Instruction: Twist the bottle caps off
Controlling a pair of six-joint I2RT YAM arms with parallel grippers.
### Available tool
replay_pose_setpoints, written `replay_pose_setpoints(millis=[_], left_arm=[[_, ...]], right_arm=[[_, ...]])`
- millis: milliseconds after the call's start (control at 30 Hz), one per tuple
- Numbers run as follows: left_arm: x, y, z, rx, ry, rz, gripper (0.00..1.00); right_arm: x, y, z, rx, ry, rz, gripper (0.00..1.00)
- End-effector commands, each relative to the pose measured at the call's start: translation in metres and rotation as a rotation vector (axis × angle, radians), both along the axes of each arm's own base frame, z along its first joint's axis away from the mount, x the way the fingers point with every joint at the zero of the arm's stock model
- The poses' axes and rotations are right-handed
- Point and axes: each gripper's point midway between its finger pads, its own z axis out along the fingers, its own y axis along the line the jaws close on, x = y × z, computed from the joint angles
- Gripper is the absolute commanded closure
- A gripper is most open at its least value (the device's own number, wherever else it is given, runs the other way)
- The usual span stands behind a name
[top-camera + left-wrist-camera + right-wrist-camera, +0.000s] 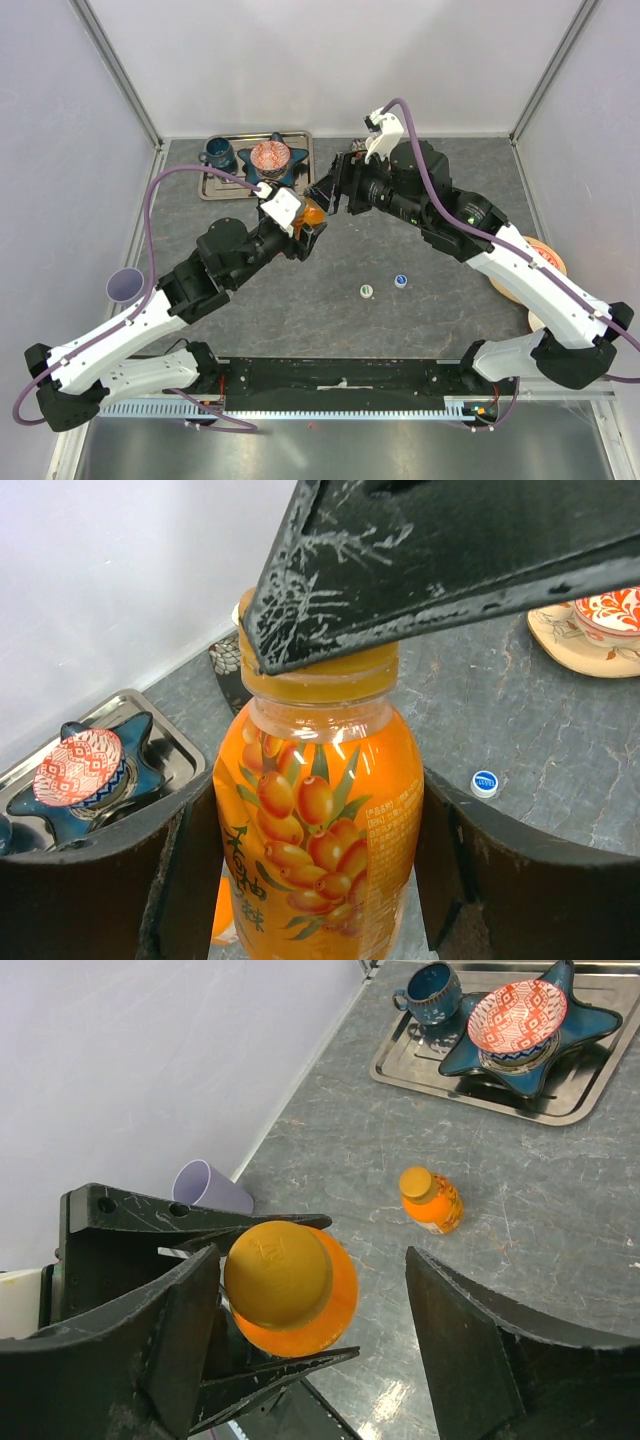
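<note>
An orange bottle with a berry label is held off the table, my left gripper shut on its body. In the top view the bottle sits between both grippers. Its orange cap is on the neck. My right gripper straddles the cap, open: one finger is close beside it, the other well apart. A second orange bottle with its cap on stands on the table. A white-and-green cap and a blue cap lie loose mid-table.
A metal tray at the back left holds a blue mug and a star-shaped dish with a patterned bowl. A purple cup stands at the left edge. Patterned plates lie at the right.
</note>
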Motion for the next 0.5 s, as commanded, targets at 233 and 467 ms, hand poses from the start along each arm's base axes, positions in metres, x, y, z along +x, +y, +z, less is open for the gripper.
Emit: replay_pose_setpoints(millis=[233, 467], left_arm=[[0.003, 0.000, 0.012, -0.011, -0.061, 0.011, 0.70], [0.002, -0.001, 0.011, -0.012, -0.060, 0.003, 0.70]], right_arm=[[0.003, 0.003, 0.014, 0.040, -0.037, -0.008, 0.30], [0.000, 0.005, 0.008, 0.033, -0.031, 0.017, 0.43]])
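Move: The right hand's open fingers straddle the orange cap on the bottle held by the left hand: the cap's middle is about 1 cm back, 1 cm left and 1 cm below the right hand point. The other orange bottle stands some 6 cm ahead, 10 cm left and 34 cm below. The loose green cap lies about 4 cm back, 11 cm right and 40 cm below. From the left hand, the orange cap is straight above, about 6 cm. Nearly in place, the right fingers close about a quarter of their range around the cap; the left keeps its grip. ##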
